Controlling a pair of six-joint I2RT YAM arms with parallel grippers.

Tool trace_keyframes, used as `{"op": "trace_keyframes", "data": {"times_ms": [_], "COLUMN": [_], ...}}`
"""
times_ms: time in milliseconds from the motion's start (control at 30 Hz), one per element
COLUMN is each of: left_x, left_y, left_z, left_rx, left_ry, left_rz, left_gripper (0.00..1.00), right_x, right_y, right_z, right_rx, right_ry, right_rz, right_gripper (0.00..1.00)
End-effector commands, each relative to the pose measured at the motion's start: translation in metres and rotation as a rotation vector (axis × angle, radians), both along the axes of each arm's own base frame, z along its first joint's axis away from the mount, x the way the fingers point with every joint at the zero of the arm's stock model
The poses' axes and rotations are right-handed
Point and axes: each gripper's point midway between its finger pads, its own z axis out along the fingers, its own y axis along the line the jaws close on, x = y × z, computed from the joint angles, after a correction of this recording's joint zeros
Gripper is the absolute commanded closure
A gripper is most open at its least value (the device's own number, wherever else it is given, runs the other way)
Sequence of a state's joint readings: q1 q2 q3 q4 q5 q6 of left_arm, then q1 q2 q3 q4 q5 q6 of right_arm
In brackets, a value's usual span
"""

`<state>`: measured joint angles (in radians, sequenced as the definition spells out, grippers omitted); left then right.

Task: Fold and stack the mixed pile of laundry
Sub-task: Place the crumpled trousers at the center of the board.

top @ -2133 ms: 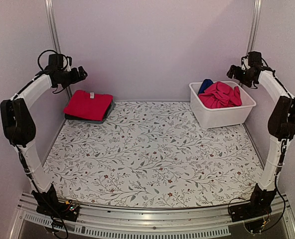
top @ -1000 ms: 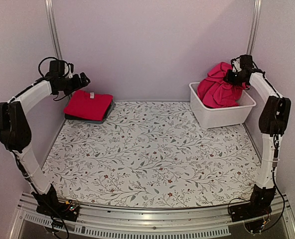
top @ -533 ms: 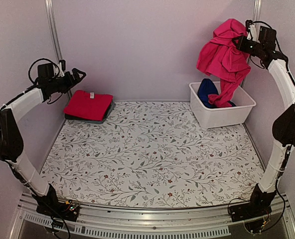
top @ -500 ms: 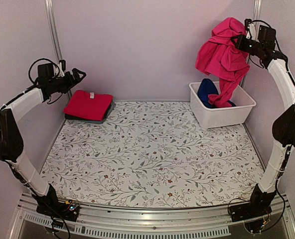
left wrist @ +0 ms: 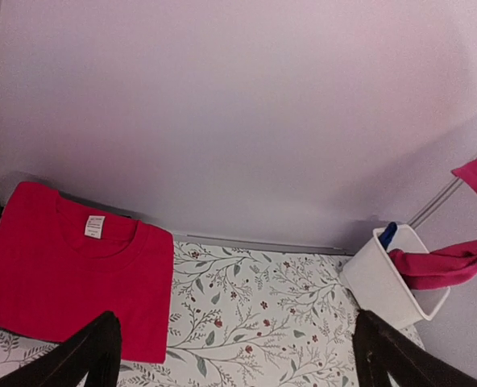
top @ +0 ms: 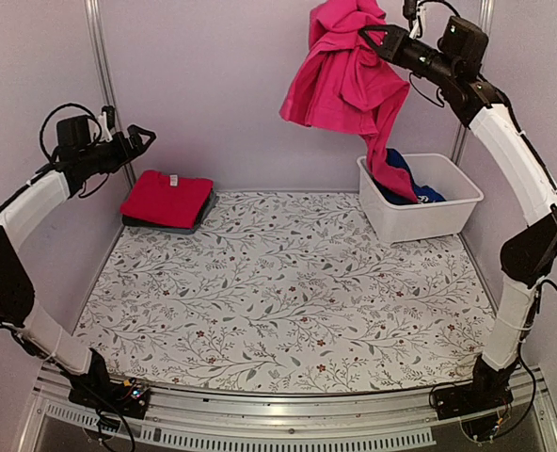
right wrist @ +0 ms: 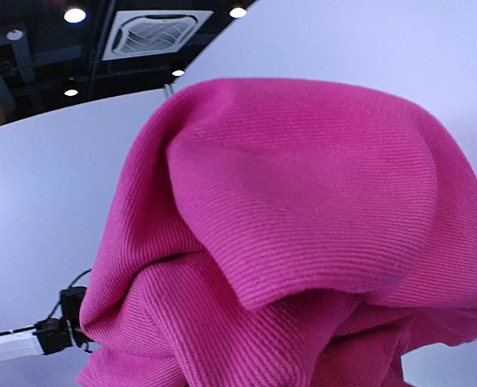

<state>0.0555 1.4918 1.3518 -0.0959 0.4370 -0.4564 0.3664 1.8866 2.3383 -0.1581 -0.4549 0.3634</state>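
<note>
My right gripper [top: 370,36] is raised high near the back wall, shut on the magenta-pink garment [top: 340,80]. The garment hangs bunched, and its tail [top: 389,169] trails down into the white tub [top: 420,221]. A royal blue garment [top: 421,191] lies inside the tub. In the right wrist view the pink cloth [right wrist: 303,226] hides the fingers. A folded red tee [top: 167,198] rests on a dark folded garment [top: 156,224] at the back left. My left gripper [top: 139,137] hovers open just left of and above the tee [left wrist: 69,274], with nothing between its fingers [left wrist: 93,359].
The leaf-patterned cloth [top: 288,292] covers the table. The tub [left wrist: 383,282] stands at the back right corner against the wall. Metal posts [top: 98,56] run up both back corners. Side walls close in left and right.
My right arm has swung up and to the left, lifting the pink garment most of the way out of the tub and uncovering the blue one. The left arm drew back slightly leftward.
</note>
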Motion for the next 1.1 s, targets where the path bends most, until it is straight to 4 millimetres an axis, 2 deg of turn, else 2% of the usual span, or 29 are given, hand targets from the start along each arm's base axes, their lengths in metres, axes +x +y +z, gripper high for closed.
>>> {"op": "trace_keyframes", "data": {"times_ms": [0, 167, 233, 300, 367, 467, 567, 633, 667, 700, 733, 767, 800, 867, 933, 1067], "left_x": [-0.008, -0.014, -0.015, -0.016, -0.017, -0.018, -0.02, -0.02, -0.02, -0.02, -0.02, -0.021, -0.022, -0.024, -0.026, -0.027], "left_y": [0.003, 0.005, 0.006, 0.007, 0.006, 0.005, 0.004, 0.004, 0.003, 0.002, 0.001, -0.001, -0.004, -0.009, -0.016, -0.027], "left_z": [-0.003, -0.001, 0.0, -0.003, -0.005, -0.012, -0.019, -0.024, -0.027, -0.031, -0.034, -0.037, -0.041, -0.049, -0.058, -0.074], "left_rx": [0.022, 0.026, 0.027, 0.029, 0.032, 0.034, 0.044, 0.053, 0.056, 0.062, 0.063, 0.066, 0.07, 0.088, 0.113, 0.155], "left_ry": [0.004, -0.004, -0.006, -0.002, 0.002, 0.019, 0.032, 0.044, 0.052, 0.059, 0.066, 0.074, 0.082, 0.097, 0.115, 0.149], "left_rz": [0.002, 0.005, 0.009, 0.009, 0.003, -0.004, -0.012, -0.021, -0.029, -0.036, -0.042, -0.053, -0.067, -0.088, -0.107, -0.126], "left_gripper": [0.0, 0.0, 0.0, 0.0, 0.0, 0.0, 0.0, 0.0, 0.0, 0.0, 0.0, 0.0, 0.0, 0.0, 0.0, 0.0], "right_x": [-0.145, -0.191, -0.198, -0.19, -0.167, -0.14, -0.126, -0.112, -0.099, -0.083, -0.071, -0.063, -0.059, -0.052, -0.047, -0.028], "right_y": [-0.004, 0.011, 0.017, 0.025, 0.042, 0.077, 0.124, 0.143, 0.147, 0.146, 0.141, 0.133, 0.127, 0.11, 0.092, 0.032], "right_z": [0.146, 0.169, 0.172, 0.166, 0.145, 0.094, 0.022, -0.035, -0.065, -0.101, -0.131, -0.167, -0.193, -0.229, -0.256, -0.311], "right_rx": [0.285, 0.427, 0.458, 0.449, 0.399, 0.313, 0.214, 0.106, 0.055, -0.021, -0.106, -0.2, -0.288, -0.432, -0.532, -0.696], "right_ry": [-0.406, -0.466, -0.471, -0.439, -0.366, -0.215, -0.002, 0.146, 0.228, 0.321, 0.371, 0.451, 0.479, 0.514, 0.546, 0.671], "right_rz": [0.195, 0.325, 0.35, 0.344, 0.327, 0.397, 0.502, 0.494, 0.443, 0.354, 0.263, 0.184, 0.132, 0.03, -0.063, -0.311], "right_gripper": [1.0, 1.0, 1.0, 1.0, 1.0, 1.0, 0.99, 0.77, 0.57, 0.4, 0.28, 0.2, 0.15, 0.07, 0.02, 0.04]}}
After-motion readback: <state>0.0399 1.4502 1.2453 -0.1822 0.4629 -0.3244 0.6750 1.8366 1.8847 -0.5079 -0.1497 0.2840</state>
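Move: The right hand holds the crumpled trousers high up; the center of the board, where they are meant to go, lies about 58 cm below it, some 15 cm to its left and 8 cm back. The white bin stands about 17 cm ahead, 26 cm right and 50 cm below, the red folded stack roughly 23 cm ahead and 51 cm left, 56 cm down. From the left hand, the board center is some 35 cm right, 10 cm back and 34 cm below. Still pinching the trousers at the start, the right hand lets go of them over the board: it first swings back about 15 cm while rising some 12 cm and drifting left, then turns round, going forward and left and plunging nearly 40 cm as the fingers open wide and tip downward. The empty, open left hand sinks about 5 cm. ##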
